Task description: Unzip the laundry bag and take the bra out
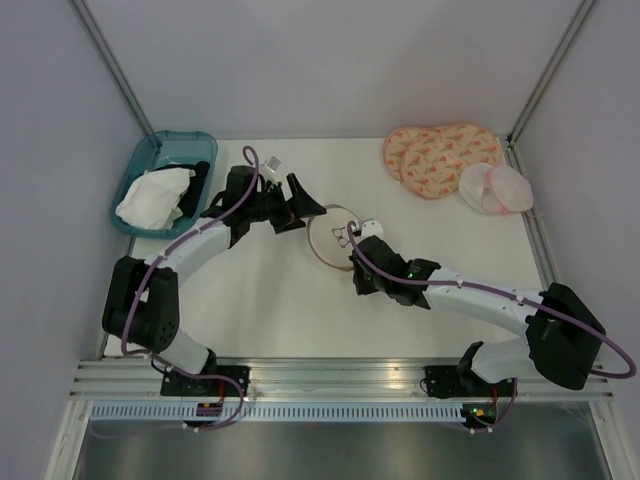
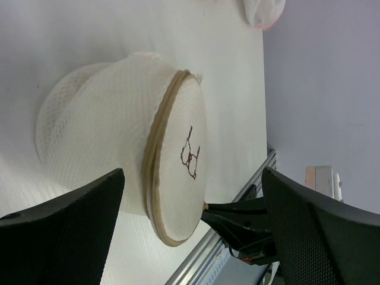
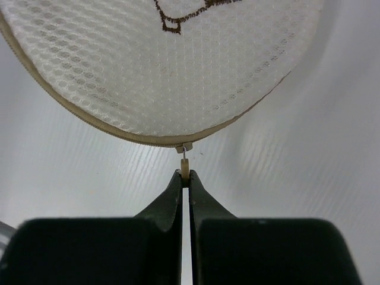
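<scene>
The laundry bag [image 1: 328, 238] is a cream-white mesh dome with a tan rim and a small bra icon, lying at the table's middle. Seen from the left wrist, the laundry bag [image 2: 119, 130] stands on edge with its round face to the right. My left gripper [image 1: 303, 207] [image 2: 193, 178] is open, its wide fingers either side of the bag's near end and not touching it. My right gripper [image 3: 186, 177] [image 1: 352, 243] is shut on the zipper pull [image 3: 185, 168], a small tan tab hanging from the rim of the laundry bag [image 3: 166, 65]. The zipper looks closed. The bra is hidden.
A teal basket [image 1: 143, 158] at the back left holds a white cloth [image 1: 152, 198] and a black cloth [image 1: 200, 175]. A pink-orange patterned pad [image 1: 440, 155] and a pale pink mesh pair [image 1: 495, 188] lie at the back right. A metal rail [image 1: 340, 375] runs along the near edge.
</scene>
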Controlling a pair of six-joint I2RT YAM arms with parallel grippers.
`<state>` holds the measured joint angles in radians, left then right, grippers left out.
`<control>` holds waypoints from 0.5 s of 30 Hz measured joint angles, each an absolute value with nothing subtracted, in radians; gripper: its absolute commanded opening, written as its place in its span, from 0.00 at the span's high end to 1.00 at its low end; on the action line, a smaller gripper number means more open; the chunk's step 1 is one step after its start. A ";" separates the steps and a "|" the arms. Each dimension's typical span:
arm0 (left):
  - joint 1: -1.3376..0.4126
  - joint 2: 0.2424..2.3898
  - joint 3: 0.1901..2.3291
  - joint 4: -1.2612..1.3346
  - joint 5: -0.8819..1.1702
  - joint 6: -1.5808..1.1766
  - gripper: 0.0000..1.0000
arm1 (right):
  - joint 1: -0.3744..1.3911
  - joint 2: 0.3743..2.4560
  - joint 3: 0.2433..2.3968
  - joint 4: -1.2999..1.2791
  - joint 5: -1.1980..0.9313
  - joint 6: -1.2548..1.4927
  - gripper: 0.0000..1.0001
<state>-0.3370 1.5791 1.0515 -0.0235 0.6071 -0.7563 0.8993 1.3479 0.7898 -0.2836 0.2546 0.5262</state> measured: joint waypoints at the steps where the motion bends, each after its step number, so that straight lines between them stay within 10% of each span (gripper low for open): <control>1: -0.339 1.566 1.031 -0.018 0.607 -0.760 0.00 | 0.899 1.348 0.790 -0.277 0.245 0.524 1.00; 15: -0.525 1.198 0.540 0.107 0.534 -0.994 0.01 | 0.899 1.370 0.790 -0.124 -0.015 0.508 0.99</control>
<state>-0.5255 1.1980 0.5400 0.1070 0.5339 -0.9936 0.8986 1.3705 0.7898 -0.1242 -0.0147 0.5079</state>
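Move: My right hand still pinches the zip pull at its fingertips, with the middle of the laundry bag's lid some 7 cm ahead and 4 cm to the left at about that height. From my open left hand the zip pull is about 12 cm back, 10 cm to the right and 8 cm lower. The lid's middle is about 5 cm back, 6 cm right and 8 cm below that hand. I bring my empty left hand back about 14 cm and some 4–5 cm down, past the bag's left side towards the zip pull, fingers staying wide and tipping down about 10 degrees. My right hand keeps its pinch on the pull and carries it about 5 cm left to meet them, slightly back and up, turning some 10 degrees counter-clockwise. ##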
